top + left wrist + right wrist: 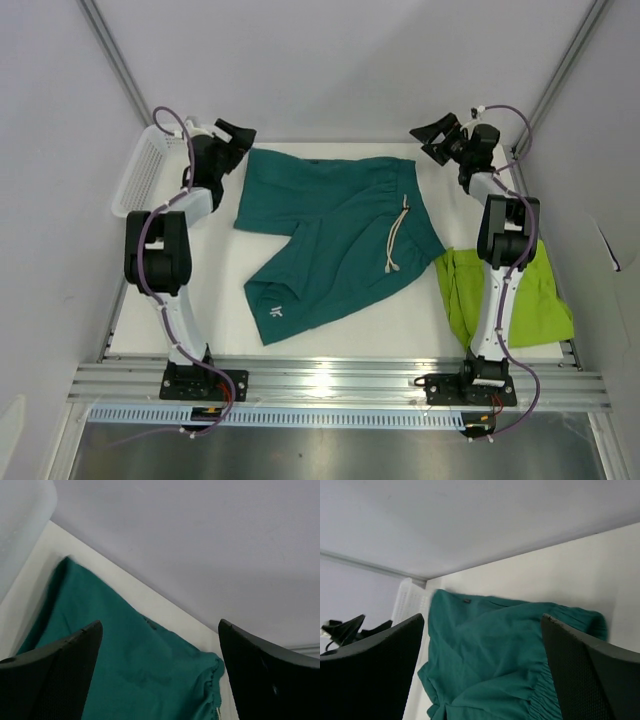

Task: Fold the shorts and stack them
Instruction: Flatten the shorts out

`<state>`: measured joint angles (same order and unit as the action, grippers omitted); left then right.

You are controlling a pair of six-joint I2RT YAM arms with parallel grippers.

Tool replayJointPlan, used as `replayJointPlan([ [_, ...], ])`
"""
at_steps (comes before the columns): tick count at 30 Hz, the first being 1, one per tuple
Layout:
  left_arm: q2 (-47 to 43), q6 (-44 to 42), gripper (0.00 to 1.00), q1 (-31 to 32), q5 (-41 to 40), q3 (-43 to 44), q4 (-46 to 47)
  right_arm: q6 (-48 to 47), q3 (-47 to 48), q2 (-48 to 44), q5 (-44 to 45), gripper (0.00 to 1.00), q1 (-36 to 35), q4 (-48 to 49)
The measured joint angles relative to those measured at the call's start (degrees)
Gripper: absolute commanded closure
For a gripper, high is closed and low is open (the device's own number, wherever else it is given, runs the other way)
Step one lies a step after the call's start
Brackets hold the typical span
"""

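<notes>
Dark teal shorts (330,235) lie spread on the white table, waistband toward the back right, cream drawstring (398,238) trailing down, a small white logo (277,313) on the near leg. Lime green shorts (505,295) lie crumpled at the right, partly under the right arm. My left gripper (236,137) hovers open above the teal shorts' back left corner; its wrist view shows teal fabric (145,670) between wide-apart fingers. My right gripper (437,135) hangs open above the back right corner, the teal fabric (490,655) below its spread fingers. Neither holds anything.
A white mesh basket (143,172) stands against the left wall at the back, also visible as the basket (410,602) in the right wrist view. Grey enclosure walls close in on three sides. The aluminium rail (340,382) carrying both arm bases runs along the near edge.
</notes>
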<state>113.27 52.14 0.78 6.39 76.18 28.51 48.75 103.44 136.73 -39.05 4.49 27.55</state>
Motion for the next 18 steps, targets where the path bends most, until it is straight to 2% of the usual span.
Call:
replayJointPlan([
  [5,-3.6,-2.9,0.01,-0.2,-2.4,1.3,-9.2,-5.7,0.6,-4.2,5.9,0.00,0.7,-13.9],
  [10,-13.0,-8.6,0.01,0.4,-2.8,1.3,-19.1,-11.0,-10.6,-18.1,9.1,0.04,1.2,-24.5],
  [13,-20.8,-11.3,0.01,2.6,-3.2,0.5,-25.6,-15.2,-16.9,-26.6,11.0,0.18,0.5,-30.7],
  [15,-26.1,-11.7,0.01,4.8,-2.7,-2.8,-26.7,-17.6,-20.2,-30.7,12.1,0.21,-0.6,-34.6],
  [18,-36.3,-10.7,0.01,7.4,0.7,-14.4,-27.0,-21.3,-27.6,-36.8,14.5,0.24,-2.9,-38.8],
])
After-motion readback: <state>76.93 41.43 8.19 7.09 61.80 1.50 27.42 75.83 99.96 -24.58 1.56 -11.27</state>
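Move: Both empty hands hang high over the far side of the table, and the shorts lie spread below and nearer the robot. Their middle is about 19 cm back, 24 cm right and 19 cm below the left hand, and about 24 cm back, 27 cm left and 16 cm below the right. The left waist corner lies 12 cm ahead of the left hand. The white drawcord is 24 cm back and 10 cm left of the right hand. Touching nothing, both hands come back over the teal shorts towards their middle. The left, fingers still wide open, draws back some 16 cm while rising about 8 cm and easing 5 cm right. The right comes back about as far at nearly its old height, along the shorts' right side, tipping its fingers down nearly 30 degrees and closing them part way. ##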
